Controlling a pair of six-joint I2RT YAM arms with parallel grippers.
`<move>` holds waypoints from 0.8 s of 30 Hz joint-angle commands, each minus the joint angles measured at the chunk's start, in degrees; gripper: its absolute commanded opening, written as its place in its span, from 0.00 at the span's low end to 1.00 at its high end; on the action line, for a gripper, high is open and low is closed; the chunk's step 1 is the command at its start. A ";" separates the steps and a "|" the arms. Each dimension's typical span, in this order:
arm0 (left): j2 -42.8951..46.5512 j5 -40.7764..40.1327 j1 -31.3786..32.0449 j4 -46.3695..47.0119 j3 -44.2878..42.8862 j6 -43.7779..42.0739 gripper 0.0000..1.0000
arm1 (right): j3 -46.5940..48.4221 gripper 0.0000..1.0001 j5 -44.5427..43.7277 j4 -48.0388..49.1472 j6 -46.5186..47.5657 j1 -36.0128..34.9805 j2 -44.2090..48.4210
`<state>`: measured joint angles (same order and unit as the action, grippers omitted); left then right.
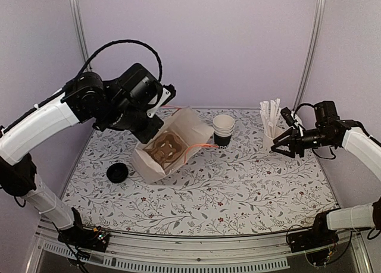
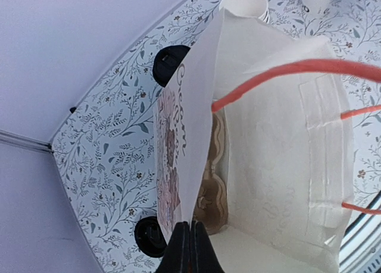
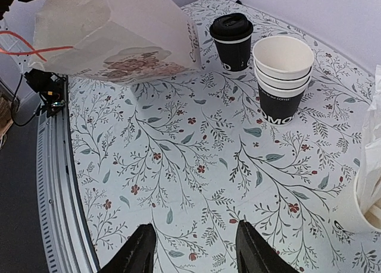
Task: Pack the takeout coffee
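The takeout coffee [image 3: 231, 41] is a dark paper cup with a black lid and white print. It stands upright on the table just beyond a white paper bag [image 3: 119, 35], and also shows as a black shape [image 2: 169, 63] past the bag's wall. The top view hides it behind the bag [image 1: 190, 130]. The bag lies tilted with its mouth open, orange handles loose, and a brown cup carrier [image 1: 165, 151] inside. My left gripper [image 2: 190, 225] is shut on the bag's upper edge. My right gripper [image 3: 193, 237] hovers open over bare table at the right, far from the cup.
A stack of lidless cups [image 3: 283, 77] stands right of the coffee. A white cup of pale sticks [image 1: 271, 127] sits beside my right gripper [image 1: 284, 145]. Another black round thing [image 1: 118, 172], cup or bare lid I cannot tell, rests left of the bag.
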<state>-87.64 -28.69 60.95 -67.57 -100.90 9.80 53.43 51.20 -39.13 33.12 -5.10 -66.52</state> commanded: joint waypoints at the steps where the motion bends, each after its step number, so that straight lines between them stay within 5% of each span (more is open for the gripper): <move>1: -2.41 -13.17 5.68 3.04 5.92 -3.51 0.00 | -3.86 0.49 3.55 4.79 -1.08 0.89 4.77; 8: -6.90 -23.10 15.98 3.46 7.61 -0.50 0.00 | -5.25 0.50 4.96 5.37 -1.49 3.20 6.43; 15: -14.14 -29.60 26.73 -10.06 1.22 10.82 0.00 | -5.61 0.50 5.39 5.28 -0.92 3.30 5.38; 24: -15.27 -29.78 30.04 -11.88 1.17 14.57 0.00 | -5.35 0.51 6.71 4.48 -0.02 3.26 3.86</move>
<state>-103.90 -56.10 90.89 -76.88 -98.61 21.43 48.34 56.27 -34.61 32.38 -2.11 -62.11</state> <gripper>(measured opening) 0.013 0.507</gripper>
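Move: The left hand holds the paper bag above the table. The clear front-middle of the table, where the bag is heading, lies about 11 cm back, 8 cm right and some 31 cm below. The lidded black cup stands roughly 18 cm ahead and 1 cm right, the cup stack 17 cm ahead and 15 cm right, the black lid 4 cm ahead and 21 cm left. From the right hand that clear spot is about 13 cm back, 19 cm left. Still pinching the bag's rim in shut fingers, the left hand drops first, then draws the bag back and right towards the clear front-middle of the table, away from the standing cups, sinking a little more at the end: about 11 cm back, 8 right, 7 down. The wrist rolls its left side up and tips the fingers towards level, some 30 degrees overall. ##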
